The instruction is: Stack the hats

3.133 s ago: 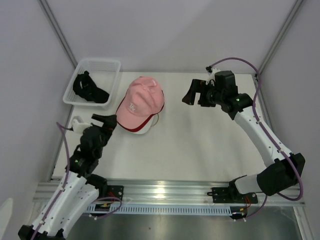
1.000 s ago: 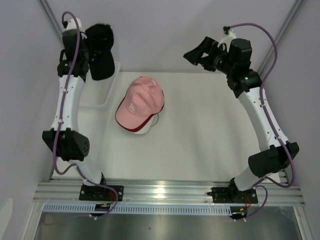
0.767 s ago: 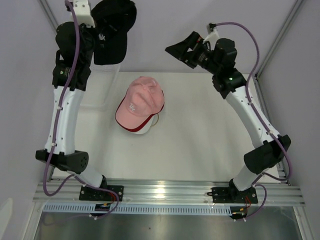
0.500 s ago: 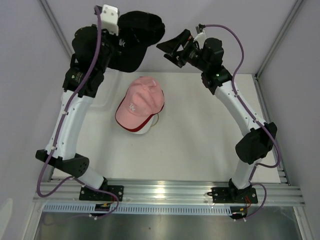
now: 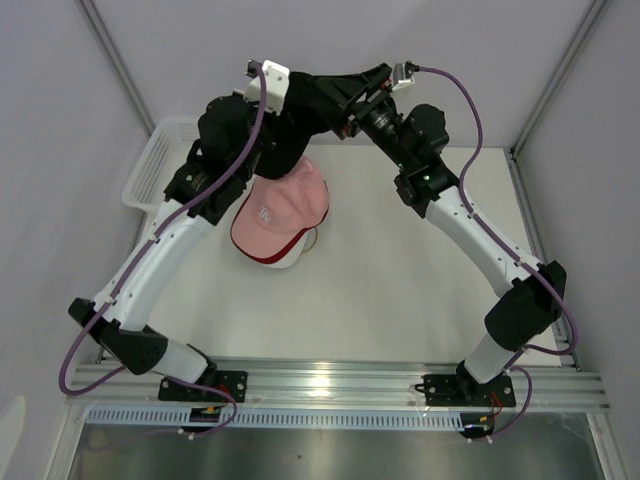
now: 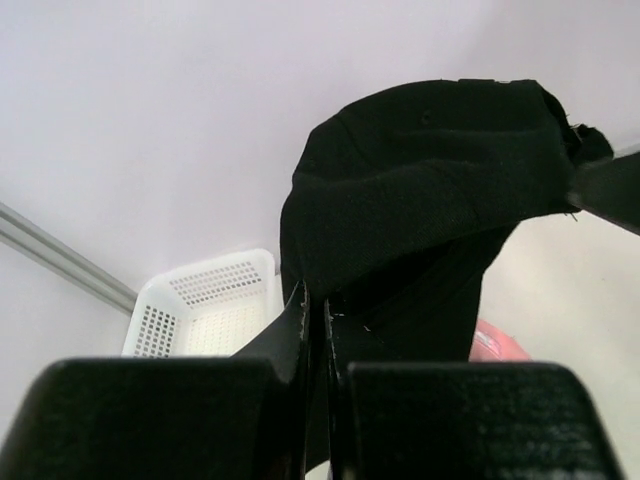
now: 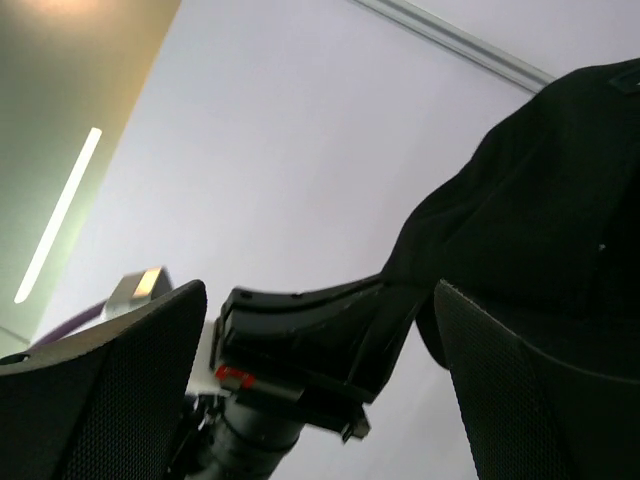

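Observation:
A black hat (image 5: 298, 138) (image 5: 305, 105) hangs in the air over the pink hat (image 5: 283, 208), with my left gripper shut on its edge. In the left wrist view the shut jaws (image 6: 316, 305) pinch the black hat (image 6: 420, 190) from below. The pink hat tops a pile; a red and a white brim (image 5: 282, 259) show under it. My right gripper (image 5: 345, 98) is open, right beside the black hat. In the right wrist view its fingers (image 7: 110, 390) stand wide apart, with the black hat (image 7: 545, 230) and the left gripper (image 7: 395, 295) between them; no touch shows.
A white mesh basket (image 5: 152, 172) sits at the back left of the table, also seen in the left wrist view (image 6: 200, 310). Both arms arch high over the table's middle. Walls and frame posts stand close on either side.
My left arm has swung the black hat from the upper left to above the pink hat. My right gripper has moved left, up against it, still open.

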Tool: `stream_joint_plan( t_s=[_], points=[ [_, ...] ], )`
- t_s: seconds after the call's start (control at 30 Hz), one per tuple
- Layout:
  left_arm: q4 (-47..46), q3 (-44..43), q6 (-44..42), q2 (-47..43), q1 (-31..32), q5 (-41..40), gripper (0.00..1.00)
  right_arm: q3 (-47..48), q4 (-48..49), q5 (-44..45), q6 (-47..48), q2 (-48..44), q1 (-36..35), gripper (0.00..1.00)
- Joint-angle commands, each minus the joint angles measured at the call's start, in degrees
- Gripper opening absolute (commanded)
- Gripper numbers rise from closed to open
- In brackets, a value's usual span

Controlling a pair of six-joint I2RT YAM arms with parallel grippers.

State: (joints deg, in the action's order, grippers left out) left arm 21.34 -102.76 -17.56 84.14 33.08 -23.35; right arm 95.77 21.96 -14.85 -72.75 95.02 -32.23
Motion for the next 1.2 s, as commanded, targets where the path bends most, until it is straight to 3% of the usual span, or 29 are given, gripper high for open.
stream_joint_plan(
  t_s=[0.0, 0.17, 0.33, 0.47, 0.6, 0.7, 0.87, 0.93, 1.03, 1.07, 1.13, 1.17],
  points=[
    [-8.1, 1.8, 0.6, -5.7, 2.6, -2.1, 0.01, 0.2, 2.8, 5.8, -3.2, -0.4, -0.6, 1.00],
    [-8.3, 2.5, 0.2, -6.4, 2.9, -4.6, 0.01, -0.4, -2.5, 5.3, -5.6, -2.0, -1.3, 1.00],
    [-9.3, 3.9, 2.0, -8.2, 3.0, -2.7, 0.01, -6.7, -5.9, 18.3, -2.2, -8.4, -4.2, 1.00],
    [-9.0, 3.7, 2.1, -8.7, 3.0, -2.8, 0.01, -4.0, -8.5, 16.3, -4.1, -6.8, -4.2, 0.99],
    [-9.3, 4.4, 2.9, -9.8, 3.4, -1.5, 0.01, -5.5, -3.7, 19.7, -3.9, -6.2, -6.1, 1.00],
    [-9.6, 6.2, 3.6, -11.0, 4.1, -0.6, 0.01, -4.2, -2.3, 21.7, -3.8, -4.0, -6.2, 1.00],
    [-10.4, 8.8, 3.3, -12.2, 6.0, -0.4, 0.01, 6.5, -5.7, 23.2, -2.7, 1.9, -6.4, 0.99],
    [-11.1, 10.4, 3.1, -12.8, 6.9, -0.9, 0.01, 9.6, -7.2, 22.7, -2.6, 4.9, -6.0, 0.89],
    [-12.7, 13.4, 2.6, -14.3, 7.4, -2.3, 0.01, 13.6, -7.9, 20.7, -2.1, 7.0, -5.8, 0.54],
    [-13.1, 14.6, 2.7, -14.9, 7.4, -2.8, 0.01, 14.7, -8.2, 20.4, -1.7, 7.3, -5.8, 0.37],
    [-13.3, 15.9, 3.6, -16.8, 7.4, -3.0, 0.01, 16.3, -10.4, 19.4, 0.2, 8.1, -5.8, 0.21],
    [-12.9, 16.4, 4.5, -17.4, 7.4, -2.9, 0.02, 18.2, -11.1, 18.4, 0.7, 8.6, -5.5, 0.07]
  ],
)
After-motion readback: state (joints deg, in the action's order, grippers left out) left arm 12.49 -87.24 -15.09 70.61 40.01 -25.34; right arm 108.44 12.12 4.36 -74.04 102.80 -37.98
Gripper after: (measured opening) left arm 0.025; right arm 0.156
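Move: The left gripper still holds the black hat, its middle about 7 cm ahead, 4 cm to the right and slightly above. The stack topped by the pink hat lies about 24 cm below the left hand and some 4 cm right; the white basket is roughly 24 cm left, 12 cm ahead and 41 cm down. From the open right gripper, the black hat's middle is about 7 cm left, 3 cm ahead and 3 cm lower. Keep the left gripper shut on the black hat and draw it back about 6 cm in two stages, rising some 4 cm first, then sinking again. Dip the open right gripper about 3 cm, tipping its fingers down and turning them clockwise, then push forward, left and back up some 5 cm onto the hat's free right edge and close the fingers to pinch it. ##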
